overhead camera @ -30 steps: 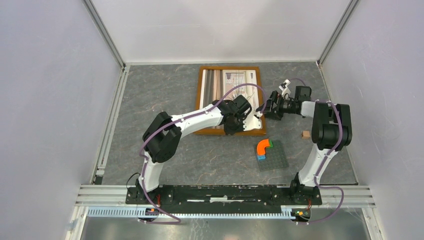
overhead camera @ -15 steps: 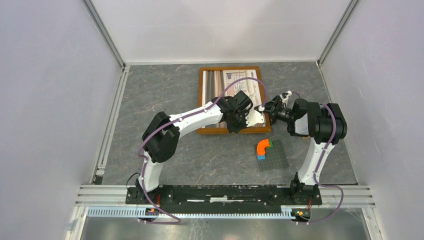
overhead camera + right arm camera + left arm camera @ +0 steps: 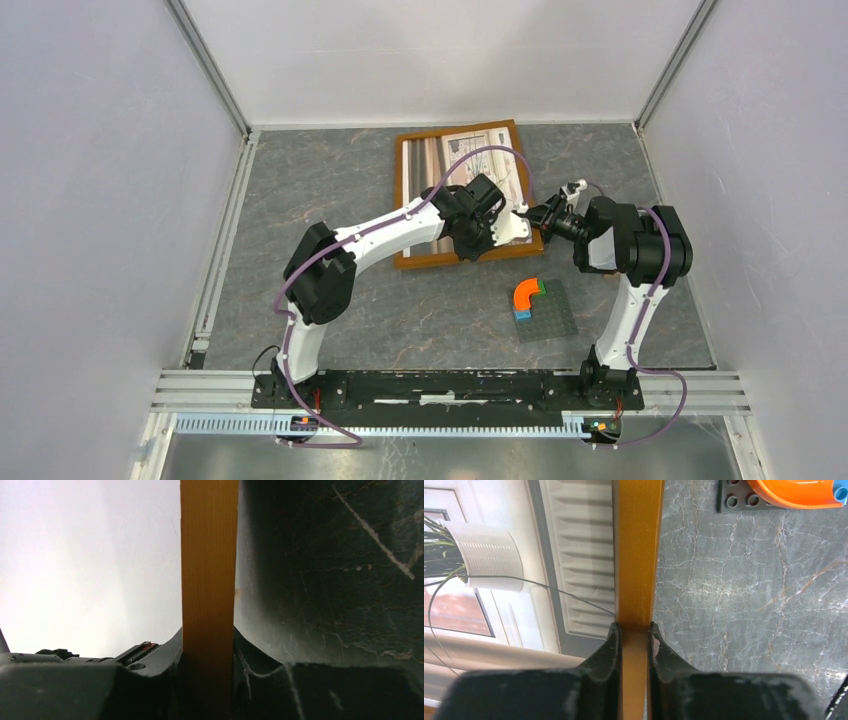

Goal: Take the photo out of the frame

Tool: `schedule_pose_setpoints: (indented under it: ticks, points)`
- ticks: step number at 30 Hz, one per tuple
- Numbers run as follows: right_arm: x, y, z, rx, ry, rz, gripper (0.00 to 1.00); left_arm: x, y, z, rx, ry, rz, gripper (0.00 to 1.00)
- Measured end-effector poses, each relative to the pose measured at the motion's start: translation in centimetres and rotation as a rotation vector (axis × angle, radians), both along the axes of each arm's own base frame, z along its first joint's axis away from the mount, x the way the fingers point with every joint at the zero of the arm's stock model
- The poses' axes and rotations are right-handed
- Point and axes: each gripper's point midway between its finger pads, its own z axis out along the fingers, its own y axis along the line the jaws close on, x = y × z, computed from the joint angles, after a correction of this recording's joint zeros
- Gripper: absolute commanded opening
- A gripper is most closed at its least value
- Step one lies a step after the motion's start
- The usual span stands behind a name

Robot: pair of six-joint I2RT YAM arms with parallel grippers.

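The frame (image 3: 399,205) with orange-brown moulding is held face up above the back middle of the table, skewed, its right side turned toward the back wall. The photo (image 3: 470,160) sits inside it, showing a window and a white plant pot (image 3: 489,555). My left gripper (image 3: 503,236) is shut on the moulding (image 3: 638,555) near the middle of the frame's near side, one finger on each side (image 3: 634,630). My right gripper (image 3: 533,214) is shut on the frame's right-hand moulding (image 3: 209,555), with both jaws against the wood (image 3: 208,642).
A dark grey baseplate (image 3: 552,318) lies to the right front of the frame, with an orange curved piece (image 3: 527,292) and a small blue brick (image 3: 522,315) on its left edge. White walls close in the back and sides. The arm bases stand on a rail (image 3: 440,388) at the near edge.
The right gripper moved in from the right and shut on the frame's right edge. The frame has turned, its right side swinging toward the back. The left gripper kept its hold.
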Motion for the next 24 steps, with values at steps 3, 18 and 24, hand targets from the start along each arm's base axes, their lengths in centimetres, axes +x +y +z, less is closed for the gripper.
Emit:
schedule_pose_setpoints:
  ticks: [3,18,24]
  points:
    - [-0.1,0.0,0.4,-0.005,0.007,0.003,0.00,-0.1,0.0,0.5,0.000,0.010,0.014,0.56]
    - [3.5,-2.1,4.1,-0.334,-0.116,0.053,0.00,5.7,1.6,9.7,-0.198,0.003,0.289,1.00]
    - [4.9,-3.8,7.4,-0.527,-0.148,0.092,0.00,9.5,8.1,14.2,-0.275,-0.028,0.497,1.00]
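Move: The left fingers still pinch the frame's near rail; the frame's middle is about 14 cm ahead and 1 cm left of them, roughly level. The brick plate lies some 11 cm back and 15 cm right, about 5 cm lower. The right fingers already grip the right rail; from them the frame's middle is about 14 cm left and 4 cm ahead, the brick plate 21 cm back and 2 cm right, 5 cm down. Upward first, the left hand opens wide, lets go of the near rail and rises about 14 cm, swinging forward and left over the frame towards its left side while turning counter-clockwise. The right hand keeps its pinch on the right rail and lifts it about 7 cm, carrying it forward and somewhat right as its fingers tip downward by some 30 degrees. ##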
